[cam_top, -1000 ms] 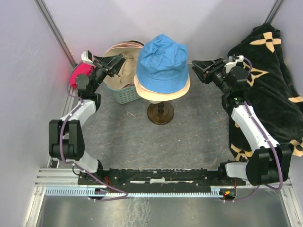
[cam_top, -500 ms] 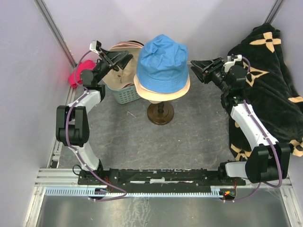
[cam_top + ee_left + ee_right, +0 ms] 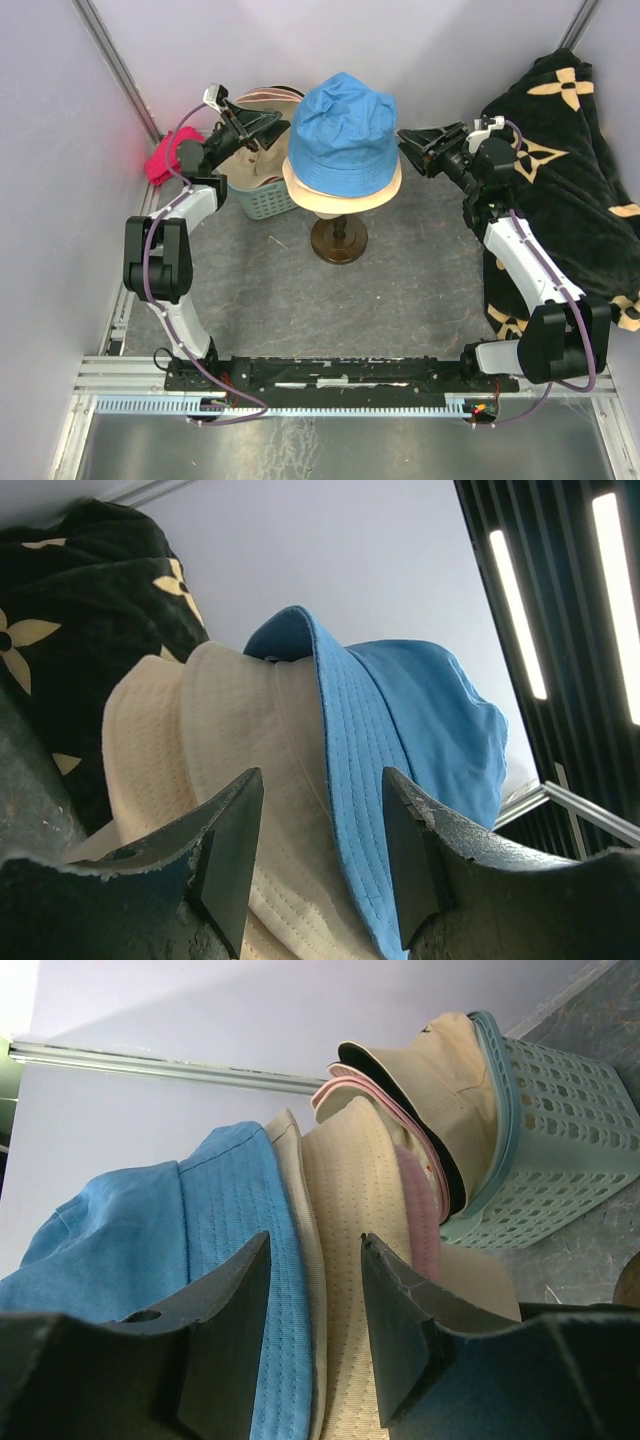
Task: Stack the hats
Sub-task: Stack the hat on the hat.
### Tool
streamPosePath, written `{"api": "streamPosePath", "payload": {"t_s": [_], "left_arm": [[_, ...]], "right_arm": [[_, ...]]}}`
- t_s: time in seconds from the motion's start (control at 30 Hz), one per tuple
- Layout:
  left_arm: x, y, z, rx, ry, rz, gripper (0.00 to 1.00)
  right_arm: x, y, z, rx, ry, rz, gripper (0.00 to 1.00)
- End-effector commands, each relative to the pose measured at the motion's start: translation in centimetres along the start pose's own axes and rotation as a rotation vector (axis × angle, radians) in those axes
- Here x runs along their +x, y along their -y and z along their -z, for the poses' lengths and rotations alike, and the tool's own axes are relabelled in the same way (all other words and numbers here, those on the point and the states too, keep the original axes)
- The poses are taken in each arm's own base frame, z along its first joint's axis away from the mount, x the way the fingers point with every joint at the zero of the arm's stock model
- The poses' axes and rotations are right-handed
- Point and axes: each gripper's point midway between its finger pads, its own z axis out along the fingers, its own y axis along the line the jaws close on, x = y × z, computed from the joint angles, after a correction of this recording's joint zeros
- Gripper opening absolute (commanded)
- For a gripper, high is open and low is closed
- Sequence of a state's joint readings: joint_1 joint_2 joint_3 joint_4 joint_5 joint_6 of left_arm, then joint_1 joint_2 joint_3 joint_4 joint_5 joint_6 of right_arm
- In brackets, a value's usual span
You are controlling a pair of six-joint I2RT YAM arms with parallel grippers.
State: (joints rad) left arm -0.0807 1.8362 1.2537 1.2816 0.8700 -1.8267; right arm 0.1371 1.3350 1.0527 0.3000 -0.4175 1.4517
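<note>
A blue hat sits on top of a cream hat on a wooden stand mid-table. More hats, tan uppermost, lie in a teal basket to the left. My left gripper is open, its tips close to the blue hat's left side. The left wrist view shows the blue brim and cream hat just beyond the open left gripper. My right gripper is open at the stack's right side. Past it the right wrist view shows the blue brim, cream hat and a pink edge.
A large black cloth with beige flower marks drapes the right side behind my right arm. A small magenta cloth lies at the left wall. Walls close in on three sides. The basket stands just left of the hat stand.
My left gripper has swung right from over the basket toward the blue hat and its jaws have spread wider. My right gripper has edged slightly left toward the stack.
</note>
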Motion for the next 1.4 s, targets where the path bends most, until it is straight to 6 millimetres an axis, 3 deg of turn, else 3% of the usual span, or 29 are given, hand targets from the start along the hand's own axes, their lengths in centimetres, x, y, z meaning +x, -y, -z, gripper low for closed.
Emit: {"api": "streamPosePath", "payload": {"t_s": [0.0, 0.7, 0.8, 0.93, 1.23, 1.37], "left_arm": [[0.4, 1.3, -1.2, 0.041, -0.057, -0.089, 0.58], [1.5, 2.2, -2.8, 0.097, -0.135, -0.100, 0.57], [1.7, 2.4, -3.1, 0.110, -0.142, -0.100, 0.49], [1.8, 2.2, -3.1, 0.119, -0.141, -0.087, 0.24], [2.1, 1.4, -3.0, 0.122, -0.144, -0.063, 0.05], [2.3, 0.6, -2.7, 0.107, -0.132, -0.046, 0.03]], "right_arm": [[-0.3, -3.6, -0.1, -0.102, 0.004, 0.045, 0.49], [-0.1, -3.7, -0.6, -0.118, -0.007, 0.037, 0.49], [-0.1, -3.6, -0.7, -0.119, -0.007, 0.036, 0.49], [0.1, -3.5, -0.8, -0.124, -0.015, 0.026, 0.49], [0.3, -3.4, -1.1, -0.141, -0.027, 0.008, 0.49], [0.5, -3.6, -1.1, -0.162, -0.042, 0.000, 0.49]]}}
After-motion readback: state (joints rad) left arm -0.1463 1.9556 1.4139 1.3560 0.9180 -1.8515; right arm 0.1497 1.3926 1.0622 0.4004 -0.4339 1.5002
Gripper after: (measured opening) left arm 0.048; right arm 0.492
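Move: The left hand is just outside the left edge of the blue hat, whose middle lies about 12 cm to its right, 2 cm back and roughly level. The beige hats beneath it centre about 12 cm right, 4 cm back and 6 cm lower. The hat basket stands about 9 cm ahead, 5 cm left and some 23 cm below. From the right hand, the blue hat's middle is around 12 cm left and 1 cm ahead. The left fingers, more than half open with the blue hat's brim edge showing between them, come to pinch that edge, going from wide to nearly shut once the hand has eased about 3 cm to the right towards the hat. The wrist swings some 5 degrees clockwise and tips up about as much. The right hand, still open, creeps only about a centimetre forward and left towards the hat's other side. ##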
